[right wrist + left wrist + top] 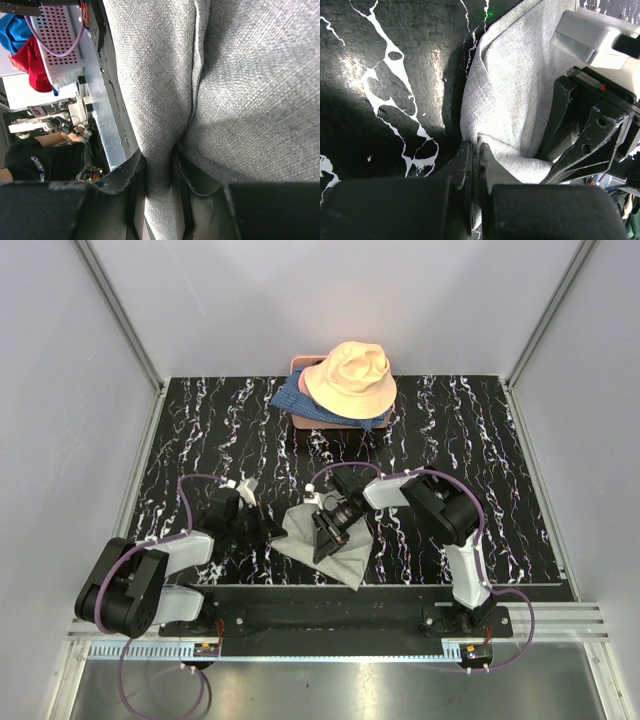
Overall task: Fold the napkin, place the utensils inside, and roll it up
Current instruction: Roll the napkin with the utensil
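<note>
The light-grey napkin (pixel 345 558) lies bunched on the black marbled table (pixel 470 440) near the front edge, between my two arms. My left gripper (pixel 277 533) is at its left edge; in the left wrist view this gripper (pixel 476 150) is shut on a thin edge of the napkin (pixel 515 90). My right gripper (pixel 328 535) reaches in from the right over the cloth. In the right wrist view that gripper (pixel 159 162) is slightly open around a raised fold of the napkin (pixel 240 75). The utensils are out of view.
A peach bucket hat (pixel 350 378) sits on blue patterned fabric (pixel 296 400) over a pink box at the table's back centre. Grey walls close in both sides. A metal rail (pixel 330 645) runs along the front below the arm bases.
</note>
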Robot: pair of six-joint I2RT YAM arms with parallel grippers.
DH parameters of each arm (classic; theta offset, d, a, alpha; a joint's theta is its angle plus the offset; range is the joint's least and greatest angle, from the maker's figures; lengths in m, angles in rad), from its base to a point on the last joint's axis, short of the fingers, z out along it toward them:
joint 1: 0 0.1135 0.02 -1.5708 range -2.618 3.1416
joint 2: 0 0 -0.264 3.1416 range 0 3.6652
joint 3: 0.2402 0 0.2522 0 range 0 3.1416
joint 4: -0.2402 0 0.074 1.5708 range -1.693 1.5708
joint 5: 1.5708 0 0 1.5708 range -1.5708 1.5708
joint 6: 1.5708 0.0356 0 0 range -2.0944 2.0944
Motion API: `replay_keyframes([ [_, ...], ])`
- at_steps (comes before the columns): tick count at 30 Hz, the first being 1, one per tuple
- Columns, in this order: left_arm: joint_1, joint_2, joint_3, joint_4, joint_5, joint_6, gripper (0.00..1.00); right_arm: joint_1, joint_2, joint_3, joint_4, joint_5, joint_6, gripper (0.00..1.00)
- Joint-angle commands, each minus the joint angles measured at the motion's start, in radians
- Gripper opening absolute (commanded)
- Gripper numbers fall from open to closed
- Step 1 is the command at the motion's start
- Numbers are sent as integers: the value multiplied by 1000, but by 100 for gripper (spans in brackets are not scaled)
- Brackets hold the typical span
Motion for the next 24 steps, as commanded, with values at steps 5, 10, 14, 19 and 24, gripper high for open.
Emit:
replay_keyframes([
  [5,-1,20,12,-63,14,26,0,-32,-66,67,-36,87,-31,49],
  [10,-1,23,24,-79,-6,30,0,-29,-221,63,-71,261,-27,71],
  [14,-1,34,34,-88,-19,33,0,53,-336,21,-63,531,-34,73],
  [19,-3,60,47,-89,-26,40,0,235,-460,-75,47,967,-44,76],
  [24,0,84,61,-92,-28,43,0,371,-477,-129,142,1206,-71,76],
])
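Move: The napkin's rolled edge is between the right hand's fingers, right at its hand point. The left fingers pinch the roll's end, roughly 9 cm to the left of the right hand and 4 cm ahead; the loose napkin lies about 6 cm to its right and 1 cm back. From the left hand, the rolled part at the right fingers is some 9 cm right and 4 cm back. Right fingers open off the roll, rise about 6 cm going forward, then back-left, tipping down; left keeps pinching. ##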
